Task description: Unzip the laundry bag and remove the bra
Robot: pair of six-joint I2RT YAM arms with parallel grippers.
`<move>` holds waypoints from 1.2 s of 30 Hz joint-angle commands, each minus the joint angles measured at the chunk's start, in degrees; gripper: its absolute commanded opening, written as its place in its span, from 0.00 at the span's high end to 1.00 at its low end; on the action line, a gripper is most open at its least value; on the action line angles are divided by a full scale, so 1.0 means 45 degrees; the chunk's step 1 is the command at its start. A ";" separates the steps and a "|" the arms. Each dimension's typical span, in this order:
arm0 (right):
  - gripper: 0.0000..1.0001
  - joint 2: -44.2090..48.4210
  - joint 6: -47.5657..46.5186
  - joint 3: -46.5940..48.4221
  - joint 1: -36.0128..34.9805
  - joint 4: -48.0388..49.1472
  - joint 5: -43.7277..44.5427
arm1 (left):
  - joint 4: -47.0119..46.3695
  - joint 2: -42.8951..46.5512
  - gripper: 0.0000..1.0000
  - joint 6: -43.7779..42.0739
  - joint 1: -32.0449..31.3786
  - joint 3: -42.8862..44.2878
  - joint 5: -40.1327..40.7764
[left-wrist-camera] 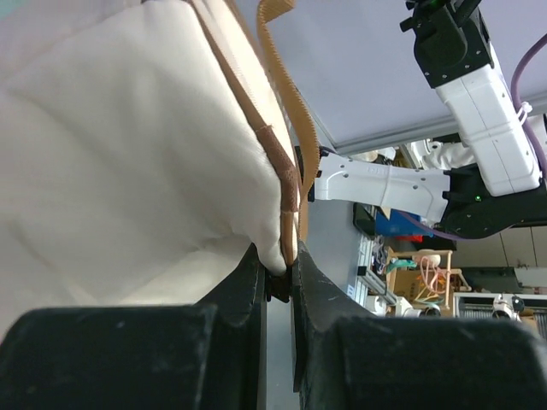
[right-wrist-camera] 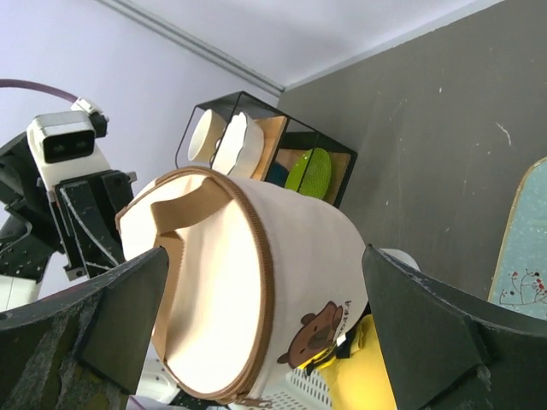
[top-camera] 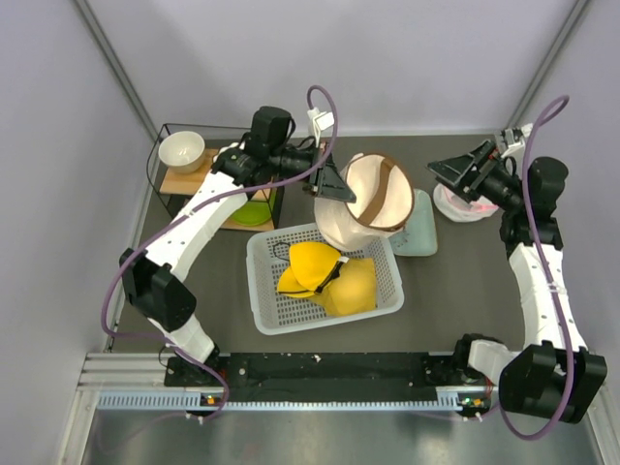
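Note:
The cream laundry bag is held up in the air above the basket's back edge, its round end and brown strap facing right. My left gripper is at its left side. The left wrist view shows that gripper shut on the bag's brown trimmed edge. My right gripper hangs open to the right of the bag, apart from it. In the right wrist view the bag sits between and beyond the spread fingers, its brown zip running round the end. The bra is hidden.
A white lattice basket in front of the bag holds a yellow padded garment. A black wire shelf at back left carries a white bowl and a green item. A pale mat and a pink-white object lie on the right.

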State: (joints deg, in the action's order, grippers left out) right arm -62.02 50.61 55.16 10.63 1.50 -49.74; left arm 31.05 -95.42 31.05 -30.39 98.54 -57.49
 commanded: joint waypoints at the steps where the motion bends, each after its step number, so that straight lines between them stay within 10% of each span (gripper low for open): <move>1: 0.04 -0.0140 -0.0560 0.0357 0.0098 0.0139 -0.0956 | -0.0376 0.0228 1.00 -0.0454 -0.0101 0.0504 -0.0211; 11: 0.09 -0.1120 -0.2672 0.1083 -0.1638 -0.1720 -0.1800 | -0.0337 -0.0007 1.00 -0.0571 -0.0395 0.0817 -0.0485; 14: 0.51 -0.1004 -0.2341 0.0966 -0.1660 -0.1506 -0.1216 | -0.0143 -0.0143 1.00 -0.0805 -0.0434 0.0836 -0.0505; 15: 0.94 -0.0848 -0.2186 0.0811 -0.1660 -0.1408 -0.0749 | 0.0013 -0.0221 1.00 -0.0864 -0.0434 0.1010 -0.0331; 16: 1.00 -0.0731 -0.1681 0.0694 -0.1641 -0.1272 -0.0532 | 0.0131 -0.0493 1.00 -0.0884 -0.0414 0.1167 -0.0174; 18: 1.00 -0.0323 -0.1113 0.0266 -0.1641 -0.1056 0.0440 | 0.0753 -0.0787 0.90 -0.0729 -0.0356 0.1905 0.0700; 24: 1.00 0.1708 0.2790 -0.1879 -0.1660 0.0285 0.4329 | 0.0875 -0.0302 0.08 0.0130 -0.0258 0.2847 0.3710; 36: 1.00 0.3275 0.5784 -0.3644 -0.1679 0.1991 0.7440 | -0.6017 0.2825 0.01 0.7551 -0.0648 -0.4610 0.4886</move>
State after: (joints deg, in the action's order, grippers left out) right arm -46.72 73.14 36.80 3.16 2.81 -19.16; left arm 19.46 -83.37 50.48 -32.01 86.85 -37.06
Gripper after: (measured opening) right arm 0.036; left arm 0.987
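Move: The left hand still holds the bag near its rim, the bag's middle about 7 cm to its right and 6 cm down. From the open right hand the bag is roughly level ahead, 13 cm left and 6 cm below. On the table some 30 cm under the right hand, the tray lies about 10 cm ahead and the basket roughly 24 cm left; from the left hand the basket is about 6 cm ahead and 5 cm left. The right fingers shut on the bag's zipped rim after reaching about 5 cm left and 4 cm down; the left fingers then open wide and come off the bag. Keeping its pinch, the right hand carries the bag some 6 cm right while swinging clockwise. The left hand first slips forward about 5 cm, then rises and draws partly back, turning some 20 degrees counter-clockwise. ##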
